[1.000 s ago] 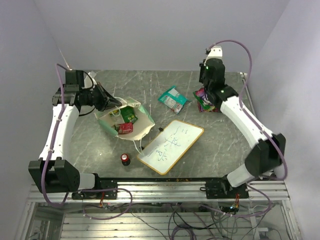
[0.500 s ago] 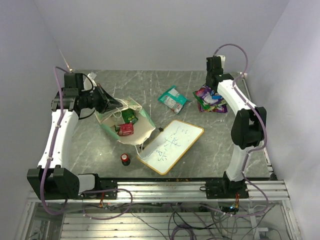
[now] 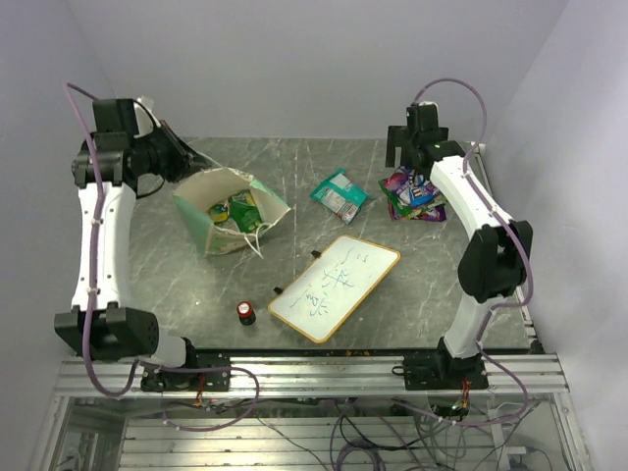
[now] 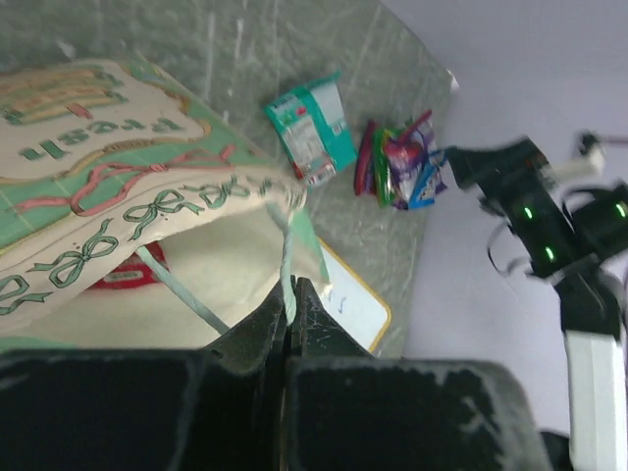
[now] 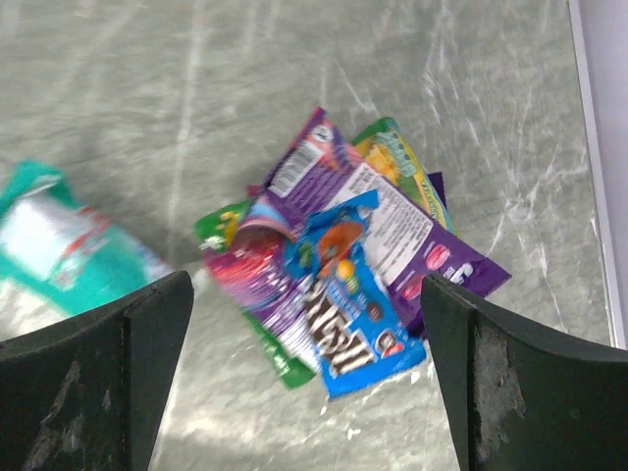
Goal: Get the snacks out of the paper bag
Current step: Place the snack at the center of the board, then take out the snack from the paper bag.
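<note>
The green paper bag (image 3: 228,214) stands tilted at the left of the table, mouth up, cream inside showing. My left gripper (image 3: 189,160) is shut on a thin pale strip at its rim (image 4: 291,294) and holds that side up. A green packet (image 3: 241,209) and a red one (image 4: 123,278) lie inside. A pile of blue, purple and green snacks (image 3: 412,193) rests at the far right, with my right gripper (image 3: 405,149) hovering above it, open and empty (image 5: 306,294). A teal-and-white packet (image 3: 339,194) lies left of the pile.
A wood-framed whiteboard (image 3: 334,287) lies at the front centre. A small red-capped black cylinder (image 3: 245,312) stands near the front edge, left of the board. The table's right edge (image 5: 589,147) runs close to the pile.
My left arm has risen and swung back-left, dragging the bag left and more upright. The right gripper has opened above the pile, and that arm has changed its posture.
</note>
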Controlling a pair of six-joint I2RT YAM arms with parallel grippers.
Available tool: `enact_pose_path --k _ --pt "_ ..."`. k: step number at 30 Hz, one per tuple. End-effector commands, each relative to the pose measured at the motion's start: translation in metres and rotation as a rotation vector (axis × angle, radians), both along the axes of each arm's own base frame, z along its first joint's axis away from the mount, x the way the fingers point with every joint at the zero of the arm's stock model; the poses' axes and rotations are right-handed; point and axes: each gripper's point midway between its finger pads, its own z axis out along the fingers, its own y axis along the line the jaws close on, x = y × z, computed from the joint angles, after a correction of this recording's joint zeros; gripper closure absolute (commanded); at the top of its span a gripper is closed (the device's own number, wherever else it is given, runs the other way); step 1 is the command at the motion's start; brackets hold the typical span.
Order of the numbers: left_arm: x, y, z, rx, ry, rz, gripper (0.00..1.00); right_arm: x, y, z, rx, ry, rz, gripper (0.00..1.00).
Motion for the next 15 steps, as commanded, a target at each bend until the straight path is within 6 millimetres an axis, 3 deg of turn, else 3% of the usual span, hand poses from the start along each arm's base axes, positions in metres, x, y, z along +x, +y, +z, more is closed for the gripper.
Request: enact_pose_path --k 1,5,10,13,15 --pt "0.018 0.033 0.022 0.126 -0.049 0.067 0.93 -0.029 0.045 0.077 0.054 -0.126 0.159 0.0" --pt "0.033 0.047 0.049 0.246 -0.149 0.056 0.93 -0.063 0.083 0.095 0.115 -0.153 0.265 0.0" --pt "0.043 0.048 0.061 0.31 -0.221 0.01 0.93 -0.105 0.129 0.094 0.284 -0.119 0.387 0.0" --pt "0.037 0.03 0.056 0.328 -0.233 -0.041 0.93 -0.124 0.145 0.089 0.332 -0.08 0.431 0.0" --pt "0.028 -0.002 0.05 0.302 -0.249 -0.108 0.93 -0.137 0.156 0.085 0.343 -0.053 0.471 0.0"
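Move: Just below the open right hand, about 16 cm down, lies the snack pile, some 8 cm ahead and 6 cm to the right. The teal packet lies about 17 cm to the hand's left, 7 cm ahead and 17 cm down; the paper bag is about 50 cm left, 8 cm back and 6 cm below. From the left hand, the bag's middle is roughly 5 cm ahead, 6 cm right and 20 cm below; the teal packet, 23 cm ahead, 34 cm right and 33 cm down. Leaving the snack pile empty, the right hand sweeps about 13 cm left, 11 cm back and 10 cm up, towards the bag and to the near side of the teal packet, turning some 20 degrees counter-clockwise with fingers staying wide open; its rise tips into a slight sinking at the end. The left hand keeps its pinch on the bag's cord handle and pulls forward, left and up, about 4 cm each way, rolling its left side up. ##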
